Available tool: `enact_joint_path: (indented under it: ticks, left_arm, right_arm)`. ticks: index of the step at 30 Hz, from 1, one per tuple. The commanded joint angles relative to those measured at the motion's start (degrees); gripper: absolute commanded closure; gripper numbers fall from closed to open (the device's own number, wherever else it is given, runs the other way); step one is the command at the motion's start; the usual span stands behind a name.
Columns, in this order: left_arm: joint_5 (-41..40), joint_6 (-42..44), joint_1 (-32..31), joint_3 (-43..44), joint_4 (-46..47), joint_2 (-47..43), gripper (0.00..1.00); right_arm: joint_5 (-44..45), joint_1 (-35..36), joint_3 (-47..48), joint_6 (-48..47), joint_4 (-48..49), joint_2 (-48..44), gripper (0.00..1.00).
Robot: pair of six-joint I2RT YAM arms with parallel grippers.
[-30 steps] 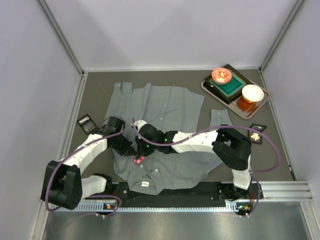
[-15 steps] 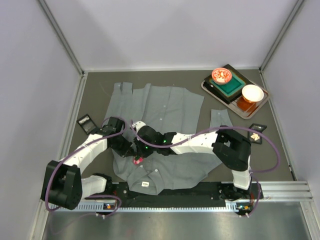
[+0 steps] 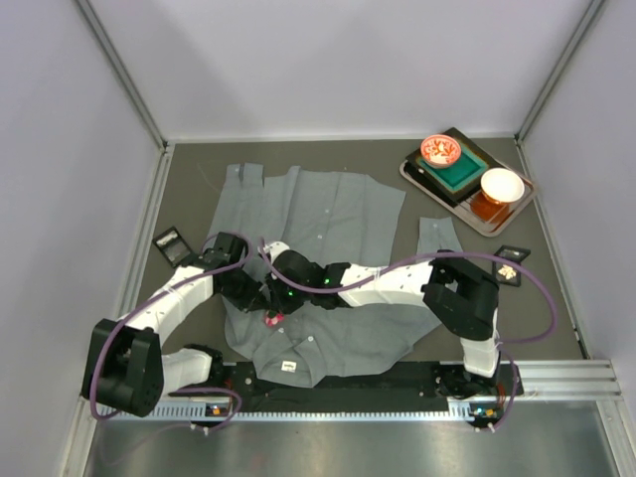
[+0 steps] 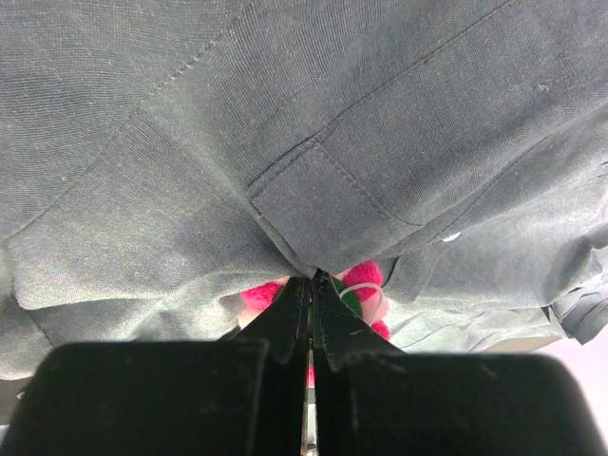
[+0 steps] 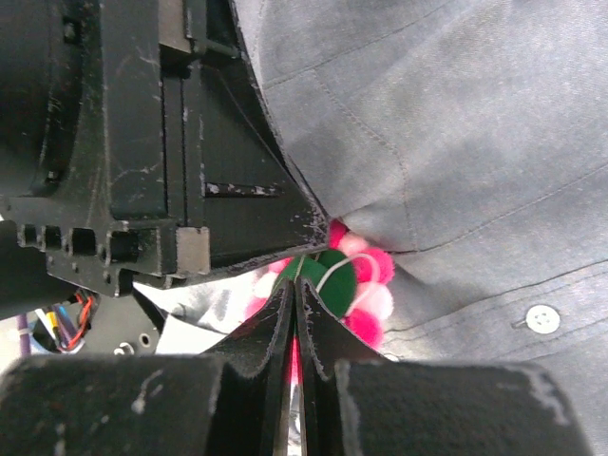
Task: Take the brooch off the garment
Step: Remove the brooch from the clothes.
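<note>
The garment (image 3: 328,214), a grey button-up shirt, lies flat on the dark table. The brooch (image 3: 273,319) is a cluster of pink and white pom-poms around a green disc, low on the shirt's left side. Both grippers meet there. My left gripper (image 4: 312,277) is shut on a fold of the garment (image 4: 285,123) at a pocket corner, with the brooch (image 4: 359,283) just behind its tips. My right gripper (image 5: 295,283) is shut on the edge of the brooch's green disc (image 5: 334,277), beside the left gripper's black body (image 5: 190,190). Shirt cloth partly covers the brooch.
A tray (image 3: 412,171) at the back right holds a red bowl, a green block and a white bowl on an orange cup. Small black cases lie at the left (image 3: 171,241) and right (image 3: 512,260). A pale button (image 5: 541,318) sits close to the brooch.
The right arm's wrist has shifted slightly left toward the left gripper. Both grippers stay shut at the brooch.
</note>
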Motion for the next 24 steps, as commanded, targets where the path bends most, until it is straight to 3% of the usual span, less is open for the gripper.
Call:
enact_joint_path:
  ticks: [1, 9, 12, 13, 17, 19, 24]
  left_arm:
    - [1.54, -2.27, -0.14, -0.28, 0.58, -0.66, 1.0]
    - [1.54, -3.15, -0.14, -0.81, 0.84, -2.07, 1.0]
    - [1.45, -2.97, -0.05, -0.99, 0.75, -1.98, 1.0]
    - [1.37, -2.89, -0.14, -0.99, 0.58, -1.98, 1.0]
    - [1.72, -2.71, -0.05, -0.64, 0.58, -2.5, 1.0]
    - [1.45, -2.18, -0.05, -0.29, 0.23, -2.59, 1.0]
    - [1.54, -2.09, -0.05, -0.63, 0.58, -2.68, 1.0]
  right_arm:
    - [-2.74, 1.23, 2.13, 3.01, 3.74, -0.05, 0.98]
    - [-6.08, 0.97, 1.52, 6.09, 6.8, 1.45, 0.98]
    - [-11.77, -0.7, -3.22, 8.36, 17.06, -0.31, 0.98]
    - [-17.63, -2.09, -5.84, 9.51, 20.23, -0.4, 0.98]
    - [-26.11, -6.84, -18.15, 19.43, 50.31, -1.1, 0.86]
    - [-27.69, -8.61, -21.5, 21.82, 52.77, -1.19, 0.83]
    - [-25.51, -9.4, -22.92, 15.76, 46.64, -5.66, 0.7]
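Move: The pompom brooch lies right at the right hand's shut fingertips, its middle about 2 cm back and 1 cm below. The cloth fold pinched by the left fingers is some 2 cm left and 1 cm ahead of the right hand, the lower shirt button about 7 cm back and 8 cm right. From the left hand the brooch is roughly 3 cm back, 2 cm right and 1 cm below. The right hand eases back-left, then retreats some 3 cm right from the brooch, fingers opening partly and levelling. ##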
